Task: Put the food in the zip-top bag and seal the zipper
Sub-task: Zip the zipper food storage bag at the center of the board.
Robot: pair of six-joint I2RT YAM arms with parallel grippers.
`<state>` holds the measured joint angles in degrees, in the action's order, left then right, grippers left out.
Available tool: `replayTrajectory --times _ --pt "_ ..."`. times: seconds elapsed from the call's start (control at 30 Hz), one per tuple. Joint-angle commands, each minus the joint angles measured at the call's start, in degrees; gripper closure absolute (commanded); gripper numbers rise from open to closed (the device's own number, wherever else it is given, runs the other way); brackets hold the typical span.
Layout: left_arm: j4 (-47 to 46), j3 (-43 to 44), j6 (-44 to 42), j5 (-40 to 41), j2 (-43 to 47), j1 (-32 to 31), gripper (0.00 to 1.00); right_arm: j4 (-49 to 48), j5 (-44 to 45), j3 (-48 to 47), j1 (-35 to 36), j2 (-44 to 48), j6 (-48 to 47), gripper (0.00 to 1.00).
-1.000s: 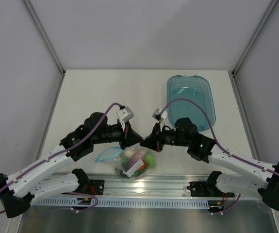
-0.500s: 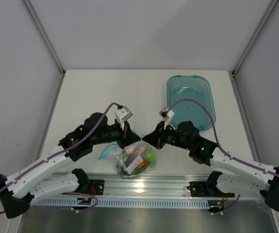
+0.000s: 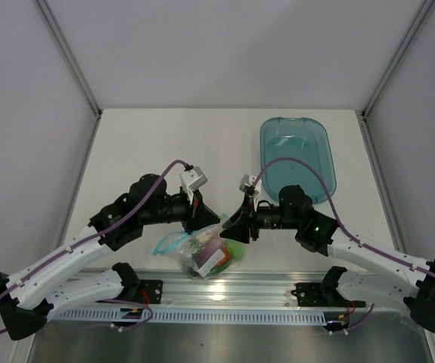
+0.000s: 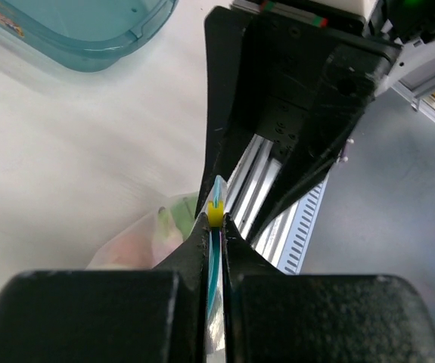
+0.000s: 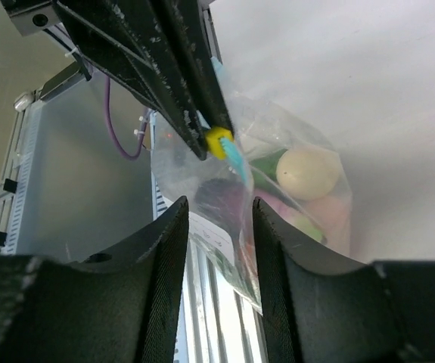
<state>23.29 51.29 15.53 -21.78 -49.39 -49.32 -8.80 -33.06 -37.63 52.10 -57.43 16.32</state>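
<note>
The clear zip-top bag (image 3: 213, 254) hangs just above the table's near edge, and the food is inside it. Through the plastic I see a white round piece (image 5: 308, 172), a dark purple eggplant (image 5: 219, 198) and green pieces (image 5: 268, 162). My left gripper (image 3: 212, 219) is shut on the light blue zipper (image 4: 215, 249), right behind its yellow slider (image 4: 215, 214). My right gripper (image 5: 219, 208) faces it from the right and stands open. The bag's lower part and white label (image 5: 219, 236) show in the gap between its fingers.
A translucent blue oval tray (image 3: 296, 155) stands at the back right. The metal rail (image 3: 225, 291) with both arm bases runs along the near edge, directly under the bag. A loose loop of the blue strip (image 3: 166, 243) sticks out to the bag's left.
My right gripper has opened and let go of the bag's mouth, twisting its wrist and settling slightly lower. The left gripper stays shut on the zipper, and the bag swung a little.
</note>
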Motion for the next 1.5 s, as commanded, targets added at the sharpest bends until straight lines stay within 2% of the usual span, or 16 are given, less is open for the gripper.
replayTrajectory --times 0.0,0.33,0.4,0.5,0.53,0.7,0.83,1.07,1.47 --pt "-0.7 2.3 -0.9 -3.5 0.0 0.0 0.99 -3.4 -4.7 -2.6 -1.7 -0.4 -2.0 0.60" --pt "-0.4 2.1 -1.1 -5.9 -0.4 0.1 0.99 -1.0 -13.3 -7.7 -4.4 -3.3 -4.5 0.65" --pt "-0.3 2.3 -1.2 -6.2 -1.0 0.2 0.99 -0.9 -14.9 -8.2 -4.5 -3.9 -4.4 0.74" --pt "-0.4 2.8 -1.3 -6.6 -1.6 0.2 0.99 -1.1 -17.0 -9.0 -4.5 -5.3 -3.4 0.98" --pt "-0.4 2.9 -1.3 -6.6 -1.7 0.2 0.99 -1.4 -17.5 -9.0 -4.5 -5.7 -3.1 1.00" --pt "-0.2 2.9 -1.4 -6.2 -1.5 0.5 0.99 -3.1 -15.6 -8.3 -4.5 -5.8 -1.2 1.00" --pt "0.9 2.6 -1.3 -5.4 -1.1 0.5 0.99 -5.6 -6.4 -6.8 -4.5 -4.3 2.7 1.00" --pt "3.6 2.2 -1.5 -3.6 -0.1 0.7 0.99 -9.9 0.3 -5.4 -5.2 -3.2 10.0 1.00" --pt "4.5 1.1 -1.2 -3.0 2.6 1.5 0.99 -9.9 -0.2 -3.4 -7.3 -0.8 11.3 1.00"
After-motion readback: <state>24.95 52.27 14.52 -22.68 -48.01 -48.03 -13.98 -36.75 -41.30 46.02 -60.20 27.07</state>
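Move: Just above the open right fingers, the blue zipper end of the bag is about 1 cm ahead, 1 cm left and 2 cm up from that hand; the yellow slider sits roughly 1 cm farther left. The food in the bag lies some 5 cm back, 3 cm left and 9 cm below. From the left hand, which already grips the zipper by the slider, the zipper end is about 2 cm right, 1 cm ahead and 1 cm below. Rising about 2.5 cm with a small forward arc and return, the right hand closes its open fingers on the blue zipper end just beyond the yellow slider, then goes some 3 cm forward and 2 cm up with them shut, turning about 15 degrees clockwise. The left hand keeps its pinch at the slider, easing about 1 cm back, then forward again and slightly up. ##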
